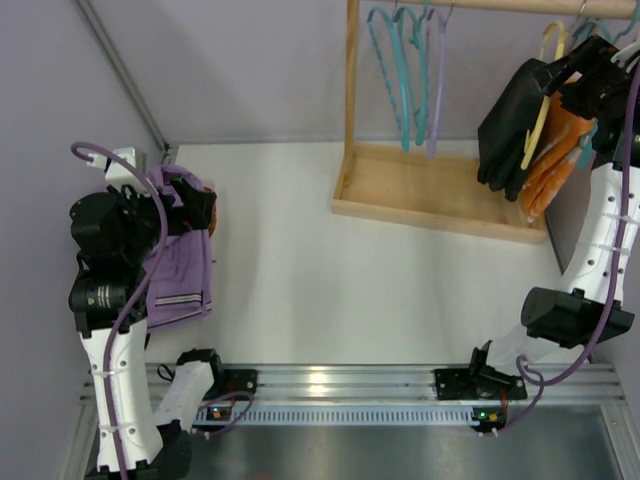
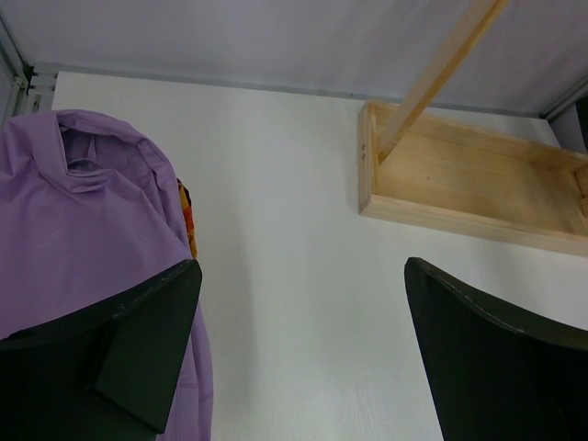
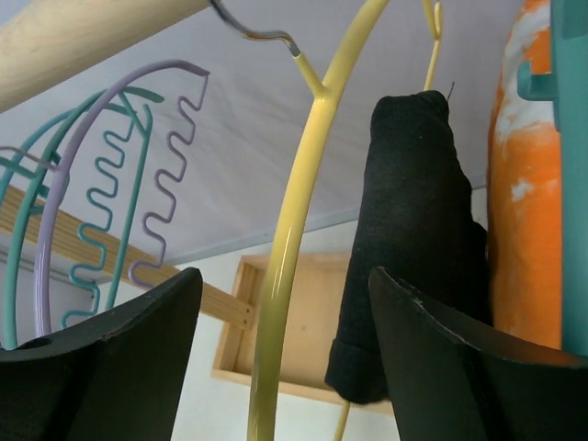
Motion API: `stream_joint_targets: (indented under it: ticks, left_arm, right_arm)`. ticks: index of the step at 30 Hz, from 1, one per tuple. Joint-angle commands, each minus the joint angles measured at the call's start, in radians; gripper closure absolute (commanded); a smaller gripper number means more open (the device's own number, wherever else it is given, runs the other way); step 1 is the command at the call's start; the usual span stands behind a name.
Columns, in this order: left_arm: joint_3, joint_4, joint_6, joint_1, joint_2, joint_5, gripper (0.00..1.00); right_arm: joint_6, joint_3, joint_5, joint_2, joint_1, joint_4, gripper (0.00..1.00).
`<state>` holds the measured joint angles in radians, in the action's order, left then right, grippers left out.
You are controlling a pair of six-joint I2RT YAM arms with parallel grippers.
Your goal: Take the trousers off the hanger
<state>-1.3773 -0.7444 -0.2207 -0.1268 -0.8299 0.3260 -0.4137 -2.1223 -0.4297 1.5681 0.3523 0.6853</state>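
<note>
The black trousers [image 1: 508,125] hang folded over the yellow hanger [image 1: 546,95] on the rail at the top right. My right gripper [image 1: 590,68] is raised to that hanger. In the right wrist view its jaws [image 3: 285,276] stand apart on either side of the yellow hanger's [image 3: 303,184] near arm, with a gap on both sides. The trousers [image 3: 413,230] hang just behind the right finger. My left gripper [image 1: 205,205] is open at the left over the table, beside the purple shirt [image 2: 83,220], with nothing between its fingers [image 2: 303,276].
An orange-and-white garment [image 1: 555,160] hangs right of the trousers. Teal hangers [image 1: 400,70] and a lilac hanger [image 1: 437,80] hang on the same wooden rack, whose tray base [image 1: 430,190] sits at the back. The purple shirt [image 1: 180,270] lies at the table's left.
</note>
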Motion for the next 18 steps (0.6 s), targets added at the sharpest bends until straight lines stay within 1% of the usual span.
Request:
stream_joint_targets:
  ticks: [1,2,3,6,9,10,12,13,15,16,18]
  left_arm:
    - [-0.042,0.063,-0.009,-0.007,-0.008,0.028,0.02]
    - [-0.042,0.063,-0.008,-0.007,-0.008,0.03,0.02]
    - [-0.04,0.063,-0.006,-0.007,-0.011,0.028,0.02]
    - [-0.035,0.063,-0.003,-0.008,-0.014,0.021,0.02]
    - [-0.032,0.063,-0.006,-0.007,-0.017,0.024,0.02]
    - [-0.031,0.063,-0.006,-0.007,-0.02,0.024,0.02]
    - [-0.029,0.063,-0.008,-0.007,-0.023,0.025,0.02]
    - [-0.029,0.066,-0.009,-0.007,-0.023,0.025,0.02]
    - [-0.028,0.068,-0.011,-0.007,-0.025,0.027,0.02]
    - [-0.029,0.069,-0.012,-0.007,-0.026,0.027,0.02]
    - [-0.032,0.071,-0.016,-0.007,-0.031,0.034,0.02]
  right_arm:
    - [-0.105,0.008,-0.073,0.01,0.013,-0.105,0.26]
    - [-0.156,0.033,-0.11,0.006,0.014,-0.184,0.27]
    - [-0.181,0.073,-0.124,0.004,0.014,-0.214,0.27]
    - [-0.249,0.085,-0.153,0.017,0.007,-0.289,0.28]
    - [-0.298,0.082,-0.169,0.03,0.005,-0.338,0.36]
    - [-0.31,0.084,-0.173,0.033,0.005,-0.354,0.43]
    - [-0.347,0.078,-0.195,0.044,0.005,-0.378,0.51]
    - [-0.359,0.073,-0.199,0.047,0.005,-0.397,0.63]
    - [-0.398,0.071,-0.221,0.053,0.005,-0.415,0.72]
    - [-0.411,0.07,-0.225,0.056,0.005,-0.431,0.82]
    - [-0.438,0.065,-0.239,0.059,0.005,-0.446,0.92]
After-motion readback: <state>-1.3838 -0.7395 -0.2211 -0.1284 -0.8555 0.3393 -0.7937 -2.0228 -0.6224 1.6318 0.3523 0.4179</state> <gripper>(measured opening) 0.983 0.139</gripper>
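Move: The near arm of the yellow hanger is about 4 cm ahead of the right hand and 1 cm to its left, at its height. The wooden rail passes roughly 6 cm ahead and 8 cm above that hand; the black trousers are about 9 cm ahead, 3 cm left and 12 cm below, the orange garment 6 cm ahead, 4 cm right and 14 cm below. From the left hand the hanger arm is some 20 cm ahead, 60 cm right and 10 cm higher. Forward and then increasingly left, about 3 cm each way with a slight dip and recovery in height, the right hand slips its open fingers around the yellow hanger's near arm below the hook. Rolling some 20 degrees so its left side rises, and swinging slightly counter-clockwise, it closes almost fully and pinches the arm. ##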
